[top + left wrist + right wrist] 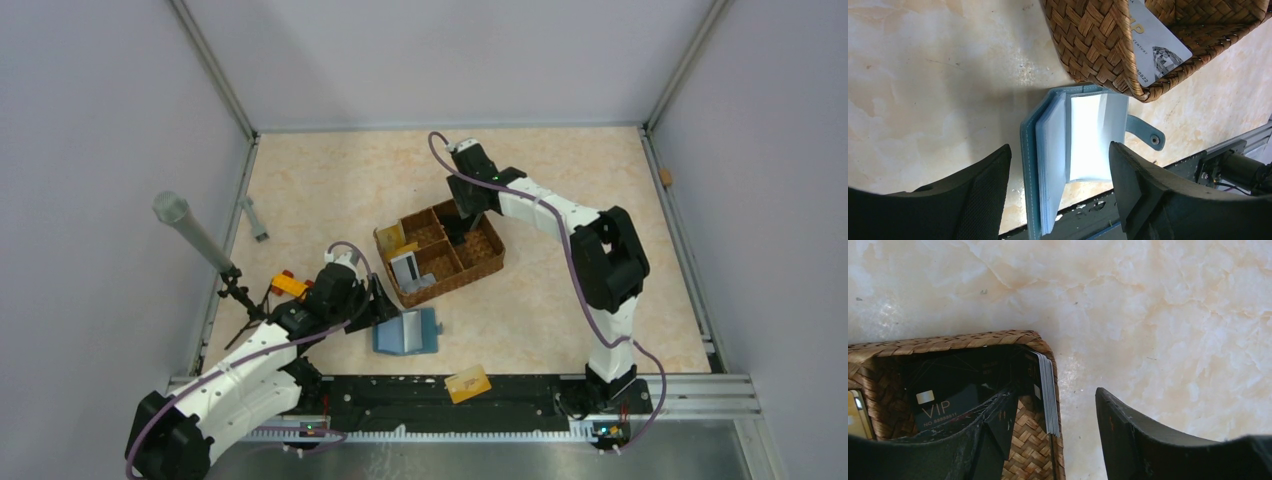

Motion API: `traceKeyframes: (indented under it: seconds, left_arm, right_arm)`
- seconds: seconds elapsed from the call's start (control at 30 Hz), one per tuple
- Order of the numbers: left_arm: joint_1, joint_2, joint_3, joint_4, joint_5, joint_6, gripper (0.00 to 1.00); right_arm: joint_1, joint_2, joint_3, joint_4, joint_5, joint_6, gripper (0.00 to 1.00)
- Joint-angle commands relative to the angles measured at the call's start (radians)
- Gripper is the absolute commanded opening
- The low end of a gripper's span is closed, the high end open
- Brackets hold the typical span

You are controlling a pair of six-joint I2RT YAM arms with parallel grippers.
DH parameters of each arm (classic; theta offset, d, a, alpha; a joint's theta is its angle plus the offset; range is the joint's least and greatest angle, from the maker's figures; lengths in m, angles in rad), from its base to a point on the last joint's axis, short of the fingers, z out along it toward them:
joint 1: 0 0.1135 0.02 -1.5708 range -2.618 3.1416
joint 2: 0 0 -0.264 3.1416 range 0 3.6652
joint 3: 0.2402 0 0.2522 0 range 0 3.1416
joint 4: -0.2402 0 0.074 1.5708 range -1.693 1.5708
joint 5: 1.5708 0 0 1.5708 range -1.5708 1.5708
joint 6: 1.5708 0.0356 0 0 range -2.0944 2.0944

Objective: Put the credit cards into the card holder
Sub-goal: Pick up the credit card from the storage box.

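Observation:
The teal card holder lies open on the table in front of the basket, its light blue sleeves fanned and its stud tab to the right. My left gripper is open, with a finger on each side of the holder and not touching it. A gold credit card rests on the black front rail. More cards stand in the basket: a gold one and a white-grey one. My right gripper is open at the basket's back corner. It straddles the wall and a grey card stack.
The brown wicker compartment basket sits mid-table; a black VIP card lies in its back compartment. A yellow-and-red toy block is beside the left arm. A grey microphone on a stand rises at left.

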State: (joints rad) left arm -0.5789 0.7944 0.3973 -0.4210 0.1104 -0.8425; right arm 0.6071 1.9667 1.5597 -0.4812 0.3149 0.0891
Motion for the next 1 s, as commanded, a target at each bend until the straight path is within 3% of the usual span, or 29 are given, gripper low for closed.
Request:
traceKeyframes:
  seconds: [0.0,0.7,0.97]
  left_arm:
    - [-0.002,-0.006,0.043,-0.007,-0.012,0.011,0.74]
    - [-0.003,-0.002,0.044,0.004,0.005,0.006,0.73]
    - [-0.003,0.0,0.049,0.001,0.008,0.009,0.73]
  right_arm:
    - [-0.01,0.007,0.035,-0.001,0.061,-0.016,0.6]
    - [-0.009,-0.038,0.054,-0.029,0.076,-0.025,0.41]
    - [-0.003,-0.063,0.061,-0.033,0.075,-0.031,0.4]
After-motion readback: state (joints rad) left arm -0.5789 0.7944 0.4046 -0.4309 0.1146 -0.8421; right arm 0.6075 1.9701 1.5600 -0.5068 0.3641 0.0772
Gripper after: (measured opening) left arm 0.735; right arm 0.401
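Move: The upright stack of credit cards, leaning inside the right-hand wall of the storage box, is almost at the right hand: about 1 cm to its left, level fore and aft, some 2 cm below, with the spread fingers either side of it and the wall. A black VIP card lies about 5 cm left, 2 cm back and 4 cm below the hand; the box's far corner is about 3 cm ahead, 3 cm left. From the left hand, the stack is roughly 20 cm ahead and 17 cm right. The card stack and box wall stay between the right hand's fingers, which shift about 1 cm to the robot's right with a slight roll, then hold place while narrowing from rather wide to under half open. The inner finger comes up against the stack, bearing it towards the wall; the outer finger is still clear of the box. ##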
